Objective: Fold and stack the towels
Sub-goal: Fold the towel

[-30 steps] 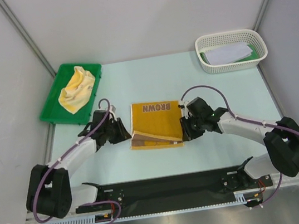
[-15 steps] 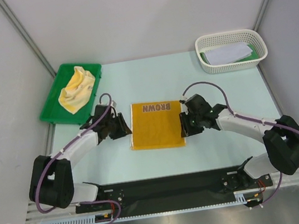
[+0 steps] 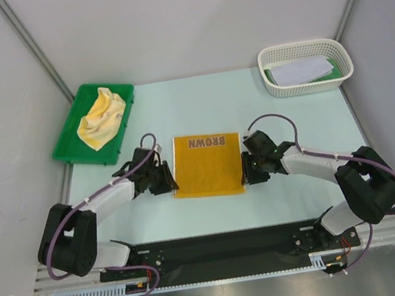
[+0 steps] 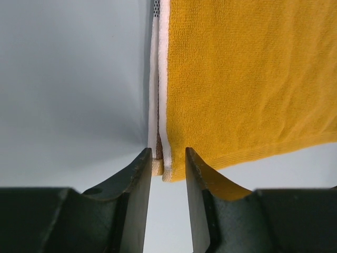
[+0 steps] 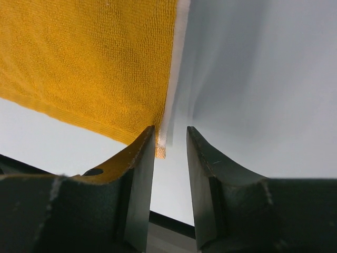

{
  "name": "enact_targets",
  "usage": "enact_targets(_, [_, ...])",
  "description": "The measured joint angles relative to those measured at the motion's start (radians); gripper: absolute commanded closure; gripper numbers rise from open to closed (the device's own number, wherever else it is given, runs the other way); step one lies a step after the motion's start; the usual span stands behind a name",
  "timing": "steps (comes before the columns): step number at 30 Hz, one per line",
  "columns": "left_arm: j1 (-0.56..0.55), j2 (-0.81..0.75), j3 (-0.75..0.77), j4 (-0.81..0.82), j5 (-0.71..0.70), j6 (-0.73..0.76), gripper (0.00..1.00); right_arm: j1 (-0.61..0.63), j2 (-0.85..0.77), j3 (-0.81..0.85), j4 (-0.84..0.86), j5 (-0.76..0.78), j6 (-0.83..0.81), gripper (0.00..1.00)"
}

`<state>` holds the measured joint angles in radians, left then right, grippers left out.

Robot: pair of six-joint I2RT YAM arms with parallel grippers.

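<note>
An orange-yellow towel (image 3: 207,165) printed BROWN lies folded flat at the table's middle. My left gripper (image 3: 169,184) stands at its near left corner. In the left wrist view the jaws (image 4: 168,158) are open, and the white-edged layered corner of the towel (image 4: 247,79) lies loosely between the tips. My right gripper (image 3: 245,174) is at the near right corner. Its jaws (image 5: 170,137) are open too, the towel (image 5: 89,58) corner resting against the inner side of one finger. A crumpled pale yellow towel (image 3: 101,118) lies in the green tray. A white towel (image 3: 303,70) sits folded in the basket.
The green tray (image 3: 70,144) is at the back left, close behind my left arm. The white mesh basket (image 3: 301,47) stands at the back right, with a green cloth edge (image 3: 335,74) showing under the white towel. Grey walls close in on both sides.
A second ago the towel's near edge was raised with its underside showing. Now it lies flat, and both grippers are still at its near corners.
</note>
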<state>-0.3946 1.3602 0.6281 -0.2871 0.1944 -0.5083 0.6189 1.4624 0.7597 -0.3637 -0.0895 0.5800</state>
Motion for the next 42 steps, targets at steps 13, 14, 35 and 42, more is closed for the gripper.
enact_targets(13, [-0.009,0.050,0.003,0.014,-0.002,0.002,0.96,0.000,0.000,-0.027,0.050,-0.009,0.023,0.67])
enact_targets(14, [-0.010,0.051,0.006,0.010,-0.002,0.002,0.98,0.000,0.000,-0.027,0.051,-0.009,0.023,0.67])
enact_targets(35, [-0.024,0.089,0.097,-0.112,-0.087,0.011,1.00,-0.001,-0.024,-0.086,0.116,-0.049,0.036,0.59])
enact_targets(42, [-0.024,0.101,0.084,-0.095,-0.083,0.011,1.00,-0.001,-0.053,-0.111,0.168,-0.084,0.048,0.59])
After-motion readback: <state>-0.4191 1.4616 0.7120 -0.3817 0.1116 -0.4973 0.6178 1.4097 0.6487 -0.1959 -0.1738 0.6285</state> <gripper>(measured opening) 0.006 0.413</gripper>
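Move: The yellow towel's near-left corner lies about 2 cm behind the left hand point and 2 cm below it, level with it sideways. The BROWN lettering is some 11 cm ahead and 10 cm right of the left hand. From the right hand, the towel's near-right corner is about 2 cm back, 1 cm left and 2 cm down, and the lettering is about 12 cm ahead and 9 cm left. Downward by about 1 cm, the left hand closes its part-open fingers over the towel's left edge just ahead of the near corner, rises some 2 cm, then sinks about as far while easing 1 cm left and tilting its left side up, fingers shut on the edge. The open right hand waits at the near-right corner, then creeps about 1 cm left and 1 cm back, also tilting slightly. ##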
